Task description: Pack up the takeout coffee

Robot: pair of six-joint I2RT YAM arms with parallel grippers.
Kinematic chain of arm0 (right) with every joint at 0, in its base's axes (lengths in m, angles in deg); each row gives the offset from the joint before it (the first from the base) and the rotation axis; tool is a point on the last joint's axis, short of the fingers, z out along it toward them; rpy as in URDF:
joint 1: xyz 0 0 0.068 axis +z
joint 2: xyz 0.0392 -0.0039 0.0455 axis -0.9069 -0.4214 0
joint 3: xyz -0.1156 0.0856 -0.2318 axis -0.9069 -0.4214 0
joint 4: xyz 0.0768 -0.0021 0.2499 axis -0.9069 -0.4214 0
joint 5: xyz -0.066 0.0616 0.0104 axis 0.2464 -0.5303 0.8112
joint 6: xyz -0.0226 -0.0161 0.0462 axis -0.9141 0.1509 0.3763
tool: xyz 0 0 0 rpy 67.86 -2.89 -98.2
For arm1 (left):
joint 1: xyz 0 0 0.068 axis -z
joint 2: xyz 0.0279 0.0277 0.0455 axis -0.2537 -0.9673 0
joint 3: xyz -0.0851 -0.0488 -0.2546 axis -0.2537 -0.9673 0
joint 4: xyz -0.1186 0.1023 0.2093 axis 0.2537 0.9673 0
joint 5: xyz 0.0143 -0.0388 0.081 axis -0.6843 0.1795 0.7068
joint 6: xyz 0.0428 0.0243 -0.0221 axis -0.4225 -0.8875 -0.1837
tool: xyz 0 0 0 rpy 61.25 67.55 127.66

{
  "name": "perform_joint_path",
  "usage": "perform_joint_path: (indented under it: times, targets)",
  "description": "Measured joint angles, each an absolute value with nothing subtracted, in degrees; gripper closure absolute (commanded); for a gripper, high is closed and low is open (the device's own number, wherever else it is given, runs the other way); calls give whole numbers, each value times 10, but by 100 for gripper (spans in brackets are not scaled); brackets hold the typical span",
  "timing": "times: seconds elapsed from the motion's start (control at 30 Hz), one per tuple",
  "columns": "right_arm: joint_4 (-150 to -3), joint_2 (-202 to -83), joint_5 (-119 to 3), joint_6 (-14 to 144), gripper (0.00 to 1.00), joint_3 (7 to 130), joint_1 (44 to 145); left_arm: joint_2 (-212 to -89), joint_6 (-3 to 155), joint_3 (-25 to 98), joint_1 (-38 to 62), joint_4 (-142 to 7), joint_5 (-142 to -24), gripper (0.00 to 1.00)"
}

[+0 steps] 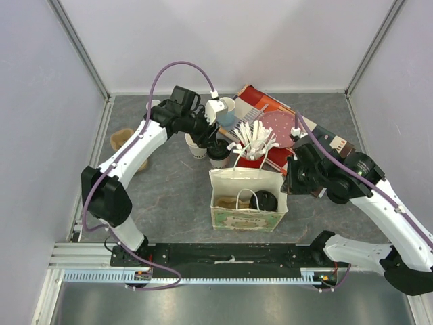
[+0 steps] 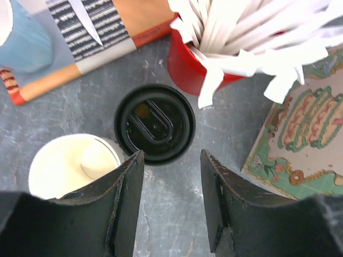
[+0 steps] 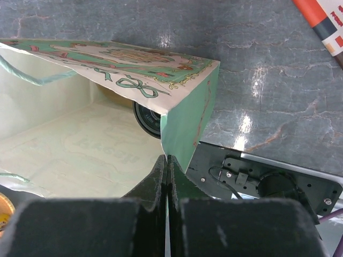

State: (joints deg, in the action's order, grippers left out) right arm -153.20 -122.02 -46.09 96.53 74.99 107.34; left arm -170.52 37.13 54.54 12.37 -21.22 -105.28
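One takeout coffee (image 1: 218, 150) with a black lid (image 2: 154, 124) stands on the table just behind the paper bag (image 1: 247, 218). My left gripper (image 2: 171, 155) hangs open over its near edge, with only bare table between the fingers. A lidless cream paper cup (image 2: 75, 166) stands touching it on the left. Another black-lidded takeout coffee (image 1: 266, 201) is inside the bag, where its lid (image 3: 147, 119) shows past the wall. My right gripper (image 3: 167, 159) is shut on the bag's green right side wall (image 3: 187, 128), at the bag's right edge (image 1: 287, 177).
A red cup of white stirrers (image 2: 193, 67) stands to the right of the lidded cup, beside the bag's printed face (image 2: 305, 134). A light blue mug (image 2: 21, 37) and a flat striped orange placemat (image 2: 91, 32) lie further back. A brown item (image 1: 123, 139) sits at the far left.
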Motion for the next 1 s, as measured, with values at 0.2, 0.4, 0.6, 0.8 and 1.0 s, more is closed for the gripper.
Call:
perform_joint_path:
  times: [0.2, 0.4, 0.6, 0.8, 1.0]
  targets:
    - [-1532, -1204, -468, 969, 100, 737, 1073, -1748, 402, 606, 125, -235, -1028, 47]
    - [-1530, -1205, -480, 968, 100, 733, 1073, -1754, 361, 608, 123, -247, -1056, 45]
    - [-1529, -1205, -487, 968, 100, 730, 1073, -1805, 171, 669, 88, -167, -1201, 44]
    - [-1529, -1206, -486, 969, 100, 730, 1073, -1860, 4, 720, 59, -75, -1271, 44]
    - [-1528, -1198, -486, 973, 100, 725, 1073, -1936, -85, 808, 70, -2, -1283, 46]
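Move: The lidded cup standing on the table is about 2 cm ahead of the left gripper and 2 cm to its right, its middle some 12 cm below. The stacked empty cups stand 5 cm farther out than it and 7 cm to its left. The red straw pot is 11 cm to its right and 3 cm nearer, the blue mug 16 cm beyond and 2 cm right. From the right hand, that lidded cup lies roughly 22 cm ahead, 23 cm left and 20 cm below. Bring the left gripper forward about 5 cm in all and a little right, across above the black lid to its far side. Rise slightly at first, then swing the wrist some 35 degrees clockwise and sink about 3 cm from the high point, fingers kept half open and clear of the cup. Keep the right fingers shut on the bag's rim. ##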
